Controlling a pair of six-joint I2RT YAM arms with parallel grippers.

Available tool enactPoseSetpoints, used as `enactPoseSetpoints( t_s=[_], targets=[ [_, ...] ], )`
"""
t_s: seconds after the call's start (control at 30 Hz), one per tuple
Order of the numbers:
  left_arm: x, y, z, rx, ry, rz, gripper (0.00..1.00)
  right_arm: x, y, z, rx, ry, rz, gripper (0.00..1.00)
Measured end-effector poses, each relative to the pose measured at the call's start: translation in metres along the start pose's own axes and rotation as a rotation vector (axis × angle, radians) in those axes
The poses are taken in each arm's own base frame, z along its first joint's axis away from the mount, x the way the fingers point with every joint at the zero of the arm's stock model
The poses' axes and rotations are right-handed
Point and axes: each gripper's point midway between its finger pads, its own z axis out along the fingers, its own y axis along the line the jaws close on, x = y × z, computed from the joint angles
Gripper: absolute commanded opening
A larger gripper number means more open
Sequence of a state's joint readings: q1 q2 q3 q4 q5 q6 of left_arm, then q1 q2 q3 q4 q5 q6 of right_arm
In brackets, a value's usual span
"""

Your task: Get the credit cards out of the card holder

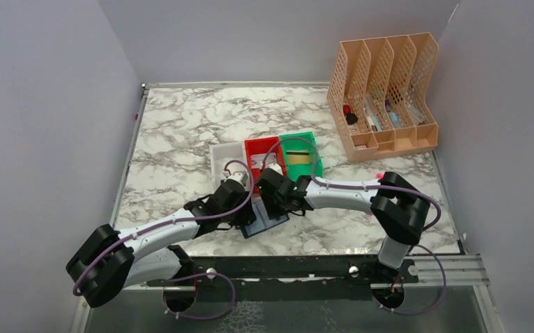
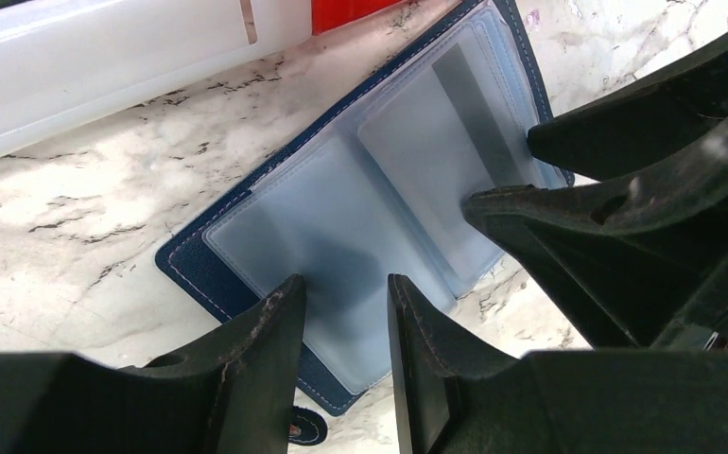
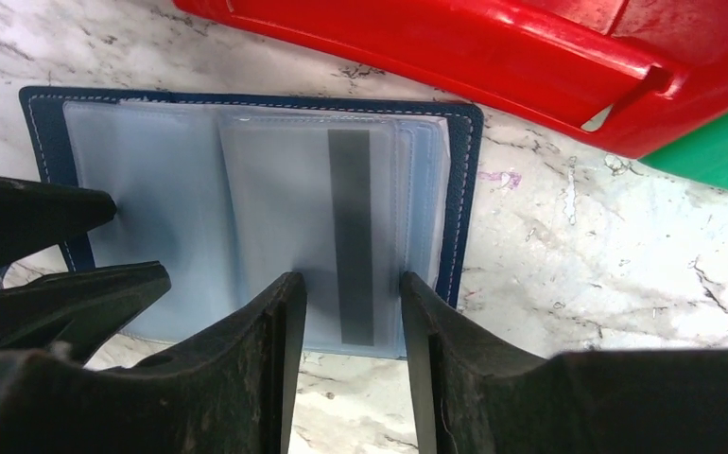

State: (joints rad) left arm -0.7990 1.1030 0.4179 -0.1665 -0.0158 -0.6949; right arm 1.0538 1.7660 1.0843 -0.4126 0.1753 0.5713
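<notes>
The card holder (image 1: 265, 223) lies open on the marble table, navy outside with pale-blue clear sleeves (image 2: 341, 208) facing up. Inside its right-hand sleeve sits one of the credit cards (image 3: 285, 208), silvery-grey with a dark stripe (image 3: 351, 236); the same card (image 2: 436, 132) shows faintly in the left wrist view. My left gripper (image 2: 341, 293) stands partly open over the left sleeve, tips down on or just above it. My right gripper (image 3: 346, 284) is open, its fingertips straddling the stripe at the card's near edge, nothing pinched. The snap tab (image 2: 305, 427) pokes out below the holder.
White bin (image 1: 226, 158), red bin (image 1: 261, 154) and green bin (image 1: 302, 154) stand in a row just behind the holder. A peach mesh file organiser (image 1: 385, 97) sits at the back right. The red bin's rim (image 3: 455, 47) runs close past the holder's far edge.
</notes>
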Motion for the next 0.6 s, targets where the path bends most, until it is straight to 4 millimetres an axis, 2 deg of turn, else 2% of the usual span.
enactPoseSetpoints(
  t_s=[0.17,0.3,0.43,0.6],
  targets=[
    [0.0,0.0,0.0,-0.001,0.0,0.0,0.41,-0.001,-0.004,0.0,0.017,-0.01,0.005,0.27],
    [0.0,0.0,0.0,-0.003,-0.002,0.0,0.41,-0.004,-0.007,-0.003,0.03,-0.023,0.003,0.08],
    [0.0,0.001,0.0,-0.004,-0.002,0.0,0.41,-0.004,-0.008,-0.008,0.028,-0.03,0.001,0.02],
    [0.0,0.001,0.001,-0.006,0.001,0.0,0.41,-0.009,-0.005,-0.016,0.008,-0.049,0.003,0.01]
  ],
)
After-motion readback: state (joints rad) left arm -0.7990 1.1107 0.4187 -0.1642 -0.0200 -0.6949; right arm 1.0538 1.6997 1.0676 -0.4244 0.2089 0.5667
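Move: From the right hand, the striped credit card in the card holder's right pocket has its middle about 1 cm ahead, 2 cm to the left and 1 cm below, between the part-open fingers and beyond them. The card holder's middle is 1 cm ahead, 4 cm left; the red box some 15 cm ahead, 4 cm left; the green box 16 cm ahead, 6 cm right. The card lies about 3 cm ahead and 6 cm right of the left hand. The right fingers shut fully above the striped card while the hand rises about 2 cm; left stays put. ##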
